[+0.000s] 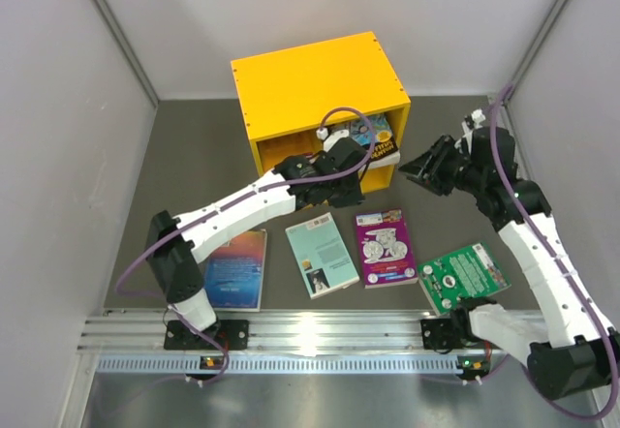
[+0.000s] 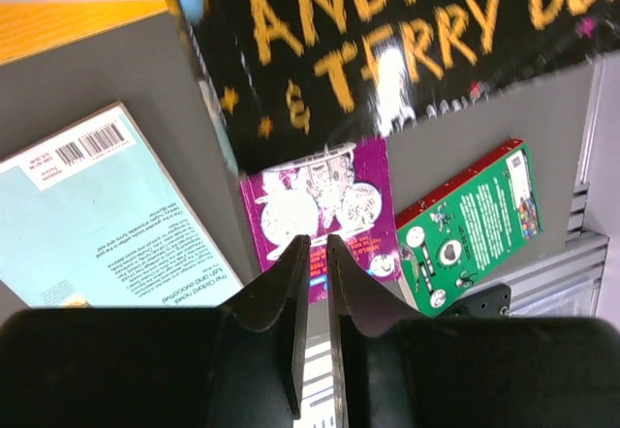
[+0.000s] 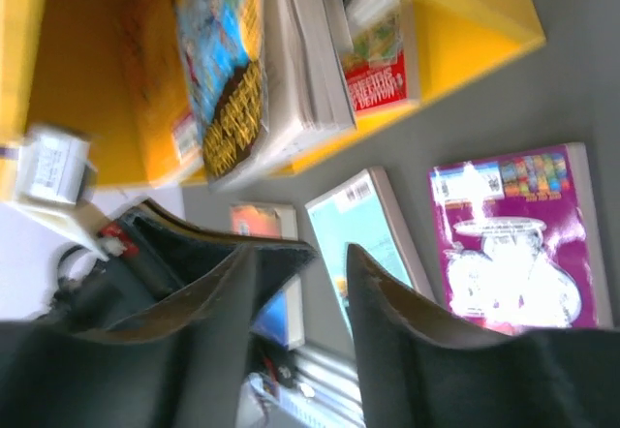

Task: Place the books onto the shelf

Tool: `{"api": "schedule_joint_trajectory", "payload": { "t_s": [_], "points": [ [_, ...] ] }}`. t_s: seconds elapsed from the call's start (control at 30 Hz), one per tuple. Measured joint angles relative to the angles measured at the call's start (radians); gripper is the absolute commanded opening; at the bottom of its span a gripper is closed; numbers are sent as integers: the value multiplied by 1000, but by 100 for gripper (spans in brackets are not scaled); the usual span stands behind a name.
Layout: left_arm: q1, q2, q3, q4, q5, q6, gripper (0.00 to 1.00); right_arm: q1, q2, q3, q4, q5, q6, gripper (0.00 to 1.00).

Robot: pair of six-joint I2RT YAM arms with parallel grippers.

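Note:
The yellow shelf [image 1: 310, 84] stands at the back of the table with several books inside it, among them a black one with yellow lettering [image 1: 384, 145] [image 2: 387, 50] and a red-and-white one [image 3: 380, 70]. On the table in front lie a blue-and-orange book [image 1: 235, 268], a teal book [image 1: 322, 254] [image 2: 97, 215], a purple book [image 1: 385, 246] [image 2: 320, 200] and a green book [image 1: 465, 275] [image 2: 470, 225]. My left gripper [image 1: 347, 191] [image 2: 313, 239] hangs just in front of the shelf opening, shut and holding nothing. To the right of the shelf, my right gripper [image 1: 412, 168] [image 3: 325, 247] is open with nothing between its fingers.
Grey walls close in the table on the left, right and back. A metal rail [image 1: 320, 336] carrying both arm bases runs along the near edge. The left arm's purple cable [image 1: 344, 113] loops in front of the shelf.

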Motion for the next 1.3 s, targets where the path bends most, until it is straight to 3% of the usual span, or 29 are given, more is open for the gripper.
{"api": "schedule_joint_trajectory", "payload": {
  "t_s": [0.17, 0.37, 0.8, 1.3],
  "points": [
    [-32, -83, -34, 21, -3, -10, 18, 70, -5, -107, 25, -5, 41, 10],
    [-79, -253, -79, 73, -35, -23, 19, 189, 59, -130, 108, -5, 108, 1],
    [-80, -666, -231, -25, -216, -121, 19, 222, 279, -54, 254, 29, 164, 0],
    [-80, -768, -318, -180, -281, -209, 18, 206, 449, 138, 270, 114, 198, 0]
  ]
}}
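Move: The black-and-blue book, sticking out of the upper right compartment, lies about 12 cm ahead of the right hand, 10 cm to its left and 4 cm lower. The orange book is in the same compartment, about 13 cm left of it and 4 cm nearer. On the table the purple book lies some 7 cm back from the right hand, straight below sideways. From the left hand the black-and-blue book is about 13 cm ahead, neither left nor right, and 4 cm above. Leftward and down first, fingers snapping shut, the right hand swings in front of the jutting black-and-blue book, then drives forward about 10 cm with closed fingertips set against its front edge near the corner, pushing it into the compartment. The left hand backs off from the shelf, rising and then sweeping some 16 cm left, easing down at the end, its fingers staying nearly shut. ##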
